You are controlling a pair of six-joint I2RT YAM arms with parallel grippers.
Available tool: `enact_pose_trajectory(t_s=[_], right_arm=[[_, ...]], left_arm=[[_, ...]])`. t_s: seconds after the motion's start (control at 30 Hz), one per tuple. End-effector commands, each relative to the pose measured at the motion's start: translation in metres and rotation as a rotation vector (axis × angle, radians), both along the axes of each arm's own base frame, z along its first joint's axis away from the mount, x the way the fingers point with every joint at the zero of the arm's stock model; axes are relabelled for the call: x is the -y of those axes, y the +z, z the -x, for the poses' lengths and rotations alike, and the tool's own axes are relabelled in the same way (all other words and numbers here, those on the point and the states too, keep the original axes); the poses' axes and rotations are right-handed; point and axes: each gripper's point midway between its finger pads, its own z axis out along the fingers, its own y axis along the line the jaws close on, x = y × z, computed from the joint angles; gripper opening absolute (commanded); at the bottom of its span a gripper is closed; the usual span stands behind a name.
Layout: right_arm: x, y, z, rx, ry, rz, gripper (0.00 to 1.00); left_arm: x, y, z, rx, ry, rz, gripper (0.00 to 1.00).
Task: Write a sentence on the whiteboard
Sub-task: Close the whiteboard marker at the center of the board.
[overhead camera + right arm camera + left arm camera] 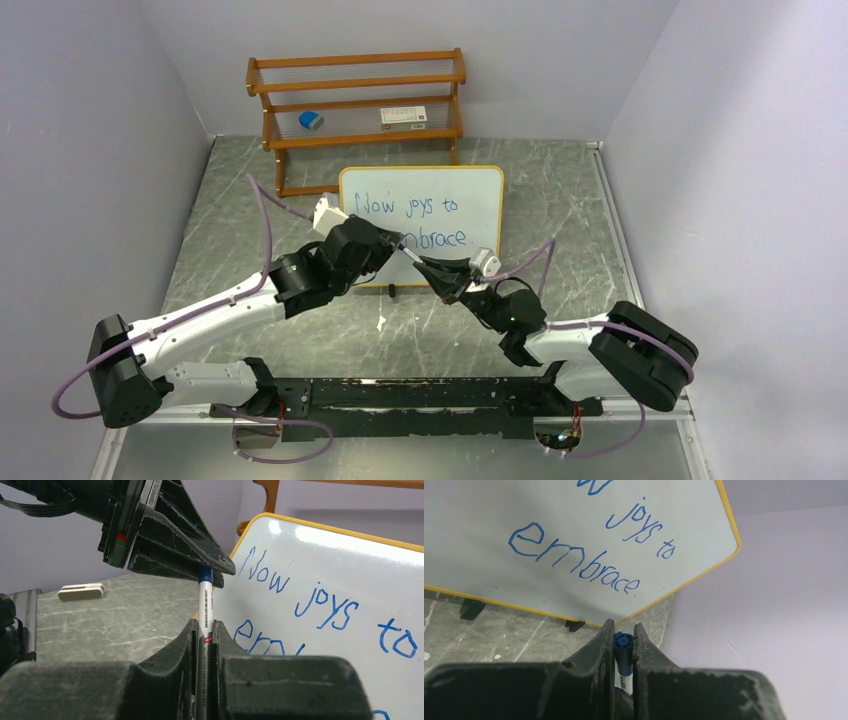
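The whiteboard (480, 215) stands upright at mid-table, with an orange frame. The sentence (405, 207) in blue reads "Now joys to" over "embrace". The board (499, 510) and part of the sentence (574, 560) take up the upper left of the left wrist view. They also show in the right wrist view, the board (350, 565) with its lettering (320, 605). A white marker (411, 254) with a blue cap spans both grippers in front of the board's lower left. My left gripper (623, 630) is shut on the blue cap (623, 642). My right gripper (204, 627) is shut on the marker's barrel (204, 605).
A brown wooden shelf rack (355, 100) stands behind the board against the back wall, holding a blue object (311, 120) and a white box (404, 116). A small white flat object (81, 591) lies on the grey table. Walls close in on the left, back and right.
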Motion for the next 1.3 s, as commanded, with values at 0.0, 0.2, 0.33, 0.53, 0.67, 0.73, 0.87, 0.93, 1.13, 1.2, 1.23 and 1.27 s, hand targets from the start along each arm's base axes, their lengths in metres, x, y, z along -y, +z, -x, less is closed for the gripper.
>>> enact_pose_trajectory(t_s=[0.0, 0.2, 0.33, 0.53, 0.67, 0.73, 0.87, 0.93, 1.13, 1.2, 1.23, 1.27], right_arm=[[0.013, 0.079, -0.003, 0.173, -0.065, -0.23, 0.0], [0.013, 0.09, -0.007, 0.195, -0.081, -0.276, 0.0], [0.014, 0.095, -0.01, 0.204, -0.098, -0.29, 0.0], [0.007, 0.083, -0.002, 0.178, -0.037, -0.241, 0.0], [0.002, 0.066, 0.003, 0.129, -0.001, -0.154, 0.0], [0.002, 0.057, 0.005, 0.107, 0.006, -0.113, 0.0], [0.005, 0.043, 0.011, 0.067, 0.022, -0.058, 0.0], [0.006, 0.034, 0.014, 0.039, 0.031, -0.034, 0.0], [0.009, 0.0, 0.018, -0.052, 0.04, 0.068, 0.0], [0.01, -0.012, 0.02, -0.081, 0.043, 0.104, 0.0], [0.01, -0.02, 0.022, -0.105, 0.051, 0.116, 0.0], [0.01, -0.027, 0.024, -0.133, 0.061, 0.126, 0.0]], left_arm=[[0.04, -0.022, 0.047, -0.116, -0.223, 0.049, 0.05], [0.05, -0.023, 0.057, -0.119, -0.261, 0.079, 0.05], [0.055, -0.025, 0.065, -0.123, -0.294, 0.082, 0.05], [0.044, -0.018, 0.06, -0.073, -0.259, 0.088, 0.05], [0.032, -0.018, 0.056, -0.043, -0.223, 0.06, 0.07], [0.025, -0.02, 0.055, -0.043, -0.201, 0.04, 0.23], [0.008, -0.018, 0.051, -0.016, -0.154, -0.006, 0.55], [-0.003, -0.014, 0.049, 0.005, -0.128, -0.036, 0.64], [-0.048, -0.001, 0.04, 0.071, -0.021, -0.208, 0.76], [-0.062, 0.01, 0.037, 0.112, -0.003, -0.272, 0.78], [-0.07, 0.015, 0.036, 0.133, 0.008, -0.307, 0.78], [-0.077, 0.02, 0.035, 0.152, 0.011, -0.351, 0.79]])
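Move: The marker's blue cap is already between the left fingers, right at that hand's point, with the barrel's middle roughly 3 cm back, 4 cm right and 2 cm below. The whiteboard's middle lies about 12 cm ahead of the left hand, 5 cm right and some 12 cm lower. From the right hand, which grips the barrel, the cap is about 4 cm ahead, 5 cm left and 2 cm up. Left fingers open off the cap, backing some 5 cm, then going left; right eases back holding the marker. ##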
